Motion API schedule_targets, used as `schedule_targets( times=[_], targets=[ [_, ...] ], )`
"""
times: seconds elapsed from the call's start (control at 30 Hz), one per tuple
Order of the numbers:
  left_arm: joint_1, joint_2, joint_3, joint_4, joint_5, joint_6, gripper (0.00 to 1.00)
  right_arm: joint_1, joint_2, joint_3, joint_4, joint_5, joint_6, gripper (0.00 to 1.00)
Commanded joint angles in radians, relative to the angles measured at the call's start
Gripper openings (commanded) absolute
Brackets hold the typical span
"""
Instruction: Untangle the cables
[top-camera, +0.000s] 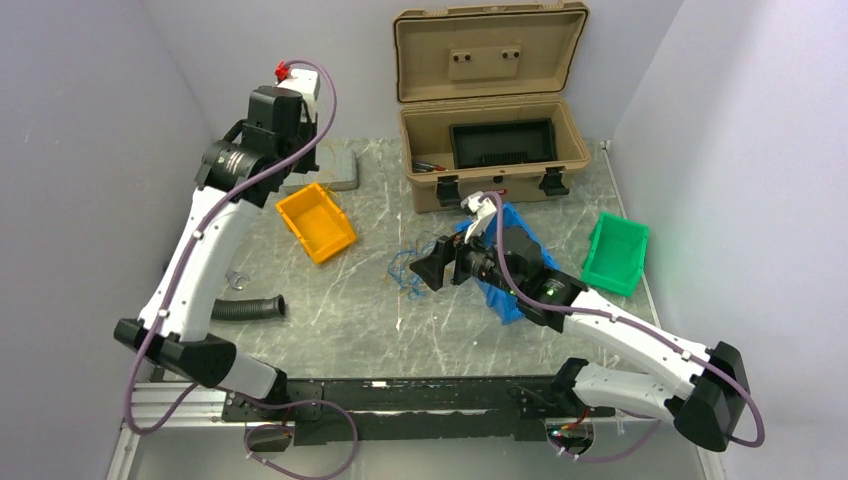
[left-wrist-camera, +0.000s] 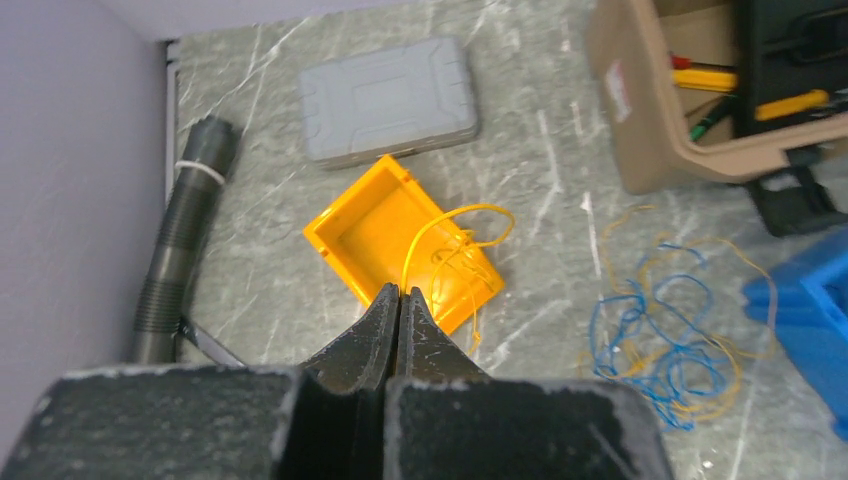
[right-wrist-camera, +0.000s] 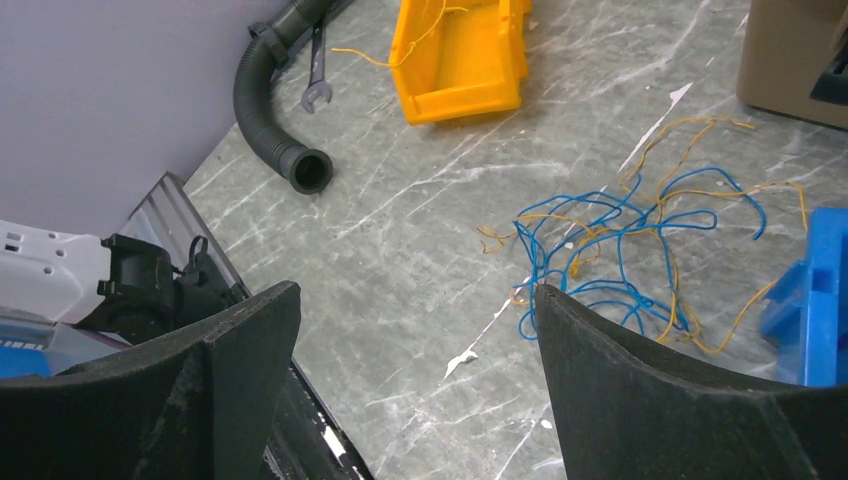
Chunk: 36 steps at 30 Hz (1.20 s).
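Observation:
A loose tangle of thin blue and orange-yellow cables (top-camera: 405, 270) (left-wrist-camera: 665, 340) (right-wrist-camera: 620, 250) lies on the marble table, between the orange bin (top-camera: 315, 222) (left-wrist-camera: 380, 235) and the blue bin (left-wrist-camera: 800, 300). My left gripper (left-wrist-camera: 402, 292) hangs above the orange bin, shut on one yellow cable (left-wrist-camera: 455, 215). That cable loops out from the jaw tips over the bin, apart from the tangle. My right gripper (right-wrist-camera: 417, 290) (top-camera: 432, 265) is open and empty, well above the table near the right edge of the tangle.
A tan tool case (top-camera: 490, 150) stands open at the back. A grey flat box (left-wrist-camera: 388, 98) lies behind the orange bin. A green bin (top-camera: 615, 255) sits at the right. A black corrugated hose (right-wrist-camera: 265, 110) and a wrench (right-wrist-camera: 313, 80) lie at the left.

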Motion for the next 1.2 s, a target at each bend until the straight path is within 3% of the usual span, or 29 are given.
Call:
schedule_targets(
  times=[0.0, 0.27, 0.57, 0.83, 1.03, 1.17],
  targets=[
    [0.081, 0.061, 0.01, 0.039, -0.038, -0.015, 0.0, 0.003, -0.04, 0.038, -0.012, 0.033, -0.023, 0.89],
    [0.208, 0.144, -0.068, 0.149, -0.004, -0.073, 0.0, 0.003, -0.045, 0.073, -0.083, 0.045, -0.052, 0.89],
    [0.284, 0.254, -0.035, 0.17, 0.004, -0.166, 0.0, 0.003, -0.062, 0.045, -0.074, 0.051, -0.042, 0.89],
    [0.285, 0.253, -0.206, 0.23, 0.006, -0.282, 0.0, 0.004, -0.065, 0.021, -0.069, 0.045, -0.032, 0.89],
    [0.274, 0.205, -0.45, 0.343, 0.029, -0.346, 0.0, 0.003, -0.064, 0.007, -0.061, 0.039, -0.029, 0.89],
    [0.258, 0.278, -0.468, 0.362, 0.059, -0.34, 0.0, 0.003, -0.063, 0.001, -0.057, 0.03, -0.021, 0.89]
  ],
)
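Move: The left hand, holding the yellow cable, is high up; the orange bin for it lies about 8 cm ahead, 4 cm to the left and some 33 cm below. The grey case lies roughly 14 cm beyond the bin, level with it sideways, while the remaining blue-and-yellow cables lie about 19 cm to the hand's right and 2 cm back. From the right hand the bin is some 23 cm ahead, 24 cm left and 21 cm down. With its shut fingers still gripping the yellow cable, the left hand sinks about 24 cm towards the orange bin, going forward and some 8 cm to the left in the first half, then dropping faster while drawing back about 4 cm. On the way it turns counter-clockwise by roughly 25 degrees and tips its fingers more steeply down, ending low over the bin's near part with the cable still in its grip. ##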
